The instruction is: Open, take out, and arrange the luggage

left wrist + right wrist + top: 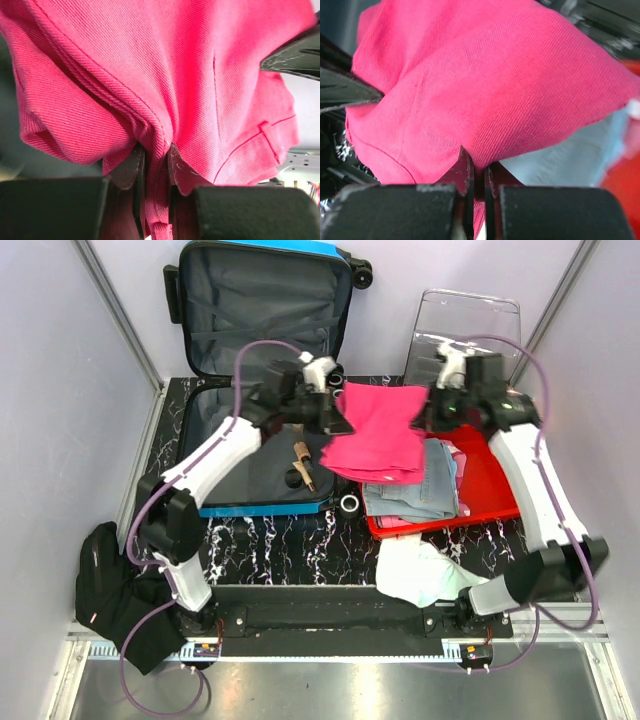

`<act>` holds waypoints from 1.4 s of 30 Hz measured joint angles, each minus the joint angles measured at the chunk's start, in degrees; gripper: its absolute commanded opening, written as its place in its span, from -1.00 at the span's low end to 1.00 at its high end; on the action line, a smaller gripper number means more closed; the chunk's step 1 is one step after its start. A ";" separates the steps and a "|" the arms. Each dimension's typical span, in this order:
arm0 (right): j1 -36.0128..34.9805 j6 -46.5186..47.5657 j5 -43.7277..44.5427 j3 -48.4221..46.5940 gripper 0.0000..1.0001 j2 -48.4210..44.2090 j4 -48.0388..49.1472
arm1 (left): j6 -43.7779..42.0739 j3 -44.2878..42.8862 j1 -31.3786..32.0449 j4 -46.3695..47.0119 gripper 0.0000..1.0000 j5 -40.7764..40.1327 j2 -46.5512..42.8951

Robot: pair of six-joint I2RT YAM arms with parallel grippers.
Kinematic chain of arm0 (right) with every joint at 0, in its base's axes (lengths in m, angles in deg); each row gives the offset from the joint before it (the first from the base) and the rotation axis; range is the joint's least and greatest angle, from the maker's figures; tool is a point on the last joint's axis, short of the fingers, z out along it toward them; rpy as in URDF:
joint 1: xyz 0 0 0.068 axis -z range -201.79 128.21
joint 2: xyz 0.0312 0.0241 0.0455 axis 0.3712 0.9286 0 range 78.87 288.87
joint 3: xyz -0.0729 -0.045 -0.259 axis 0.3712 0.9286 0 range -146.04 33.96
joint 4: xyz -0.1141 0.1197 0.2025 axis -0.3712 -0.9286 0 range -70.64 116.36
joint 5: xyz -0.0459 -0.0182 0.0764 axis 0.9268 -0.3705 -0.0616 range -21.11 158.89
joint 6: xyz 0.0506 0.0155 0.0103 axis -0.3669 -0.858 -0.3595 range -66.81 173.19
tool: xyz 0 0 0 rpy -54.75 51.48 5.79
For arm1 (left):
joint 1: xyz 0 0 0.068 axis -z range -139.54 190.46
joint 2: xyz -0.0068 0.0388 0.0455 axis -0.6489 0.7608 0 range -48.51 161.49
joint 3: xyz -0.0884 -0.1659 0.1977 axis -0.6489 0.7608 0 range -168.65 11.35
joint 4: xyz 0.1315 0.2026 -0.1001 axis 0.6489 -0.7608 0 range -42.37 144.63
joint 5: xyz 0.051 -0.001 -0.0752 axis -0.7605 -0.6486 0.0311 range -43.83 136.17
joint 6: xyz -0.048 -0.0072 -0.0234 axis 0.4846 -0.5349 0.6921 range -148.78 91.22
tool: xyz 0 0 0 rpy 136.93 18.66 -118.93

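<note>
The blue luggage [262, 508] lies open at the back left, its grey-lined lid [262, 310] propped against the wall. A pink garment [378, 432] hangs stretched between both arms, above the gap between the luggage and a red tray [497, 490]. My left gripper [335, 418] is shut on the garment's left edge; in the left wrist view the pink cloth [165, 85] is bunched between the jaws [156, 160]. My right gripper [428, 415] is shut on its right edge, with the pink cloth [485, 90] pinched thinly at the fingertips [479, 167].
The red tray holds folded blue jeans [415, 490]. A clear plastic box [468, 330] stands behind it. White cloth [420, 570] lies at the front right, black cloth [110, 590] over the left edge. Small wooden items [300, 465] lie in the luggage. Walls close in on both sides.
</note>
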 measured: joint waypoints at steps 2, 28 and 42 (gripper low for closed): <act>3.80 0.74 0.00 3.06 -1.00 -4.35 -1.25 | 1.38 -1.36 3.85 2.10 -1.00 -1.29 1.20; 14.95 9.62 13.16 16.44 -1.00 2.23 -3.74 | 1.92 -4.26 23.04 2.54 -0.95 -25.27 11.65; 16.52 8.98 25.44 11.08 0.11 12.02 -1.81 | 2.01 -4.04 23.56 -3.45 0.18 -30.08 11.43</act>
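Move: Both hands hold a folded pink garment stretched between them, above and beyond the red tray. The stack of folded jeans in the tray's left part lies about 18 cm right, 8 cm back and 14 cm below the left hand; from the right hand it is some 9 cm back, 4 cm right and 18 cm down. The tray's bare end sits roughly 23 cm right of the jeans, level with them; the hairbrush in the suitcase lies 11 cm left of the left hand, 5 cm back and 19 cm below. Still pinching the pink garment between them, both hands swing it right about 13 to 15 cm, drawing back a little, and lower it onto the jeans stack, the left sinking some 8 cm early on and then nearly holding, the right about 12 cm and then more slowly a further 4 cm while its wrist tips its fingers downward. At the end both grippers open to about half: the left lets the bunched edge loose with its fingers still around it and eases back left 2 cm, while the right frees its edge and slides off another 4 cm to the right over the tray's bare end, rising slightly. ##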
